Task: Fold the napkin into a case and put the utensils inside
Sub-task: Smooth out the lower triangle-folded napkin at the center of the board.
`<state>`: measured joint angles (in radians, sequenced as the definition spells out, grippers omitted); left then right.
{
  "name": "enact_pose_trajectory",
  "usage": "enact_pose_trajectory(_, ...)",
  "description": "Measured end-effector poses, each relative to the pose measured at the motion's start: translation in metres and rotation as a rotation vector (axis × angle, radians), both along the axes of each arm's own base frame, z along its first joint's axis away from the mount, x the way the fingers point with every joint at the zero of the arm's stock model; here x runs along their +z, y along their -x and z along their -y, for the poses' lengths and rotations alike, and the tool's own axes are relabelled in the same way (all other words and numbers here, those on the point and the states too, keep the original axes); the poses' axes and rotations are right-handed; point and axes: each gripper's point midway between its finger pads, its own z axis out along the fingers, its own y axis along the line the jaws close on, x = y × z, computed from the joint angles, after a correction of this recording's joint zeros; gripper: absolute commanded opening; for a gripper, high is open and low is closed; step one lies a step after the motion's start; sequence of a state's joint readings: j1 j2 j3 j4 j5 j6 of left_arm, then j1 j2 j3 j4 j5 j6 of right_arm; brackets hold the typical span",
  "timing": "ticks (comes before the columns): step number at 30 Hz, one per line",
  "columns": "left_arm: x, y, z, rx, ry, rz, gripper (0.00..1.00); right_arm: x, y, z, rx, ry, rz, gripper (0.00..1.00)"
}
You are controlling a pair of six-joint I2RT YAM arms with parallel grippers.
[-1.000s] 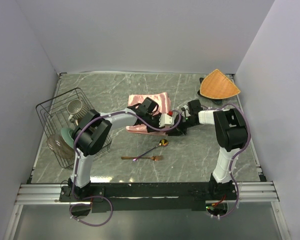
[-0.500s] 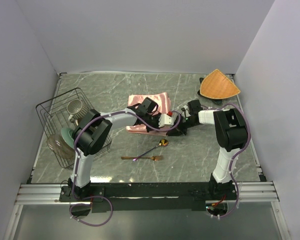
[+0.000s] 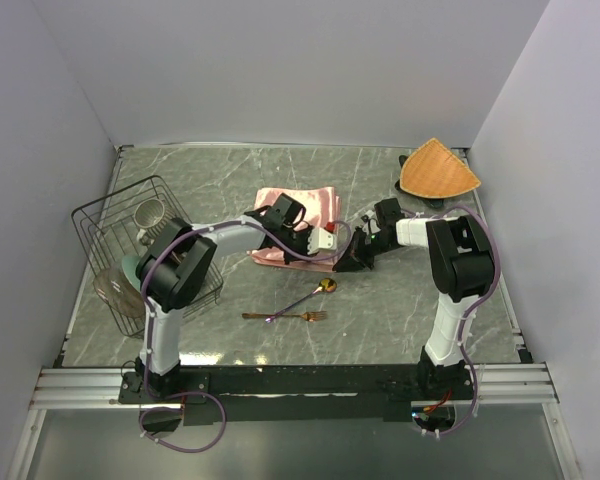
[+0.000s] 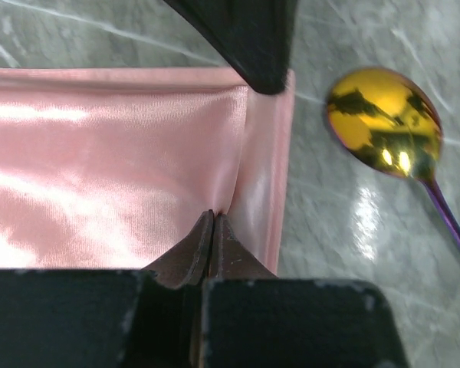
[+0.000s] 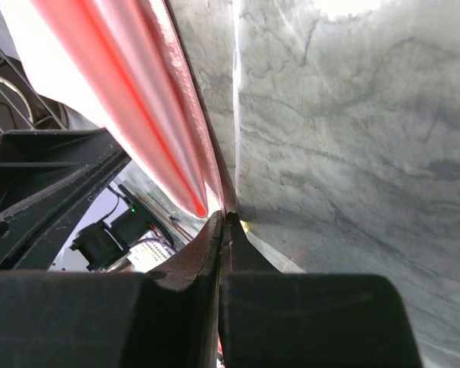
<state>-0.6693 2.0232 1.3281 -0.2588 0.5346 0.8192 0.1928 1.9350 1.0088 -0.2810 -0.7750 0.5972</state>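
Observation:
The salmon-pink napkin (image 3: pixel 302 206) lies folded into a layered rectangle at mid-table. My left gripper (image 3: pixel 322 254) reaches over it from the left. In the left wrist view its jaws (image 4: pixel 212 216) are shut, pinching a fold of the napkin (image 4: pixel 100 161) close to the cloth's right edge. My right gripper (image 3: pixel 343 262) comes in from the right, and its jaws (image 5: pixel 226 216) are shut on the napkin's thin edge (image 5: pixel 130 84). The gold spoon (image 3: pixel 316 291) lies just in front of the napkin, its bowl (image 4: pixel 383 123) beside the cloth. The gold fork (image 3: pixel 288 316) lies flat nearer the arm bases.
A black wire rack (image 3: pixel 108 215) holding crockery stands at the left. An orange-tan fan-shaped mat (image 3: pixel 438 170) sits at the back right corner. Grey walls close in the marble table (image 3: pixel 400 310) on three sides.
Both grippers have closed down onto the napkin at its near right corner. The left wrist has shifted slightly left. Spoon and fork have not moved.

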Motion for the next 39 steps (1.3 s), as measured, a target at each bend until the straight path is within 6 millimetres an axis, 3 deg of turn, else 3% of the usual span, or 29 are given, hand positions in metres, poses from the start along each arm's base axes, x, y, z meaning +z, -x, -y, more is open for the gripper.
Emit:
enact_pose_trajectory(19,0.0,0.016,-0.004,-0.04,0.001,-0.047,0.01,0.0,-0.001,0.0,0.004,0.002,-0.005,0.0)
enact_pose_trajectory(21,-0.001,0.017,-0.004,-0.036,0.0,-0.055,0.01,0.0,0.0,0.0,0.004,0.002,-0.005,0.05)
enact_pose_trajectory(22,-0.001,0.017,-0.004,-0.031,0.0,-0.06,0.01,0.0,0.0,0.0,0.004,0.001,-0.005,0.13)
enact_pose_trajectory(26,-0.001,0.019,-0.004,-0.031,0.0,-0.07,0.01,0.001,-0.001,-0.001,0.01,0.001,-0.001,0.23)
enact_pose_trajectory(29,-0.001,0.02,-0.005,-0.032,0.0,-0.072,0.13,0.003,-0.003,0.0,0.02,0.008,0.006,0.37)
enact_pose_trajectory(31,-0.001,0.02,-0.005,-0.032,-0.002,-0.075,0.29,0.005,-0.004,0.001,0.03,0.009,0.009,0.44)
enact_pose_trajectory(34,0.0,0.023,-0.005,-0.027,-0.004,-0.093,0.43,0.01,-0.008,0.007,0.044,0.023,0.025,0.51)
enact_pose_trajectory(39,0.009,0.028,-0.005,0.013,0.004,-0.151,0.49,0.017,-0.021,0.024,0.066,0.078,0.074,0.52)
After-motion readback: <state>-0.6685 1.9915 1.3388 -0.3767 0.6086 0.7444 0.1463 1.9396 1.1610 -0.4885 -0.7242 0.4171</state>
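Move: The left hand already has the napkin's upper layer pinched, with the near edge of the layer beneath about 2 cm straight back from it. The napkin's near right corner is some 5 cm to its right and 2 cm back, already in the right fingertips. The spoon's bowl lies roughly 7 cm back and 4 cm right of the left hand, and 4 cm back and 2 cm left of the right. The fork is about 15 cm back and 5 cm left of the left hand. Drawing back towards the spoon and fork, the left hand slides about 3 cm level with its fingers shut on the upper layer, while the right keeps the near right corner pinched in place. Late on, both open to about half; the left starts to rise, and the right lifts off the corner some 2 cm, drifting right and forward. ##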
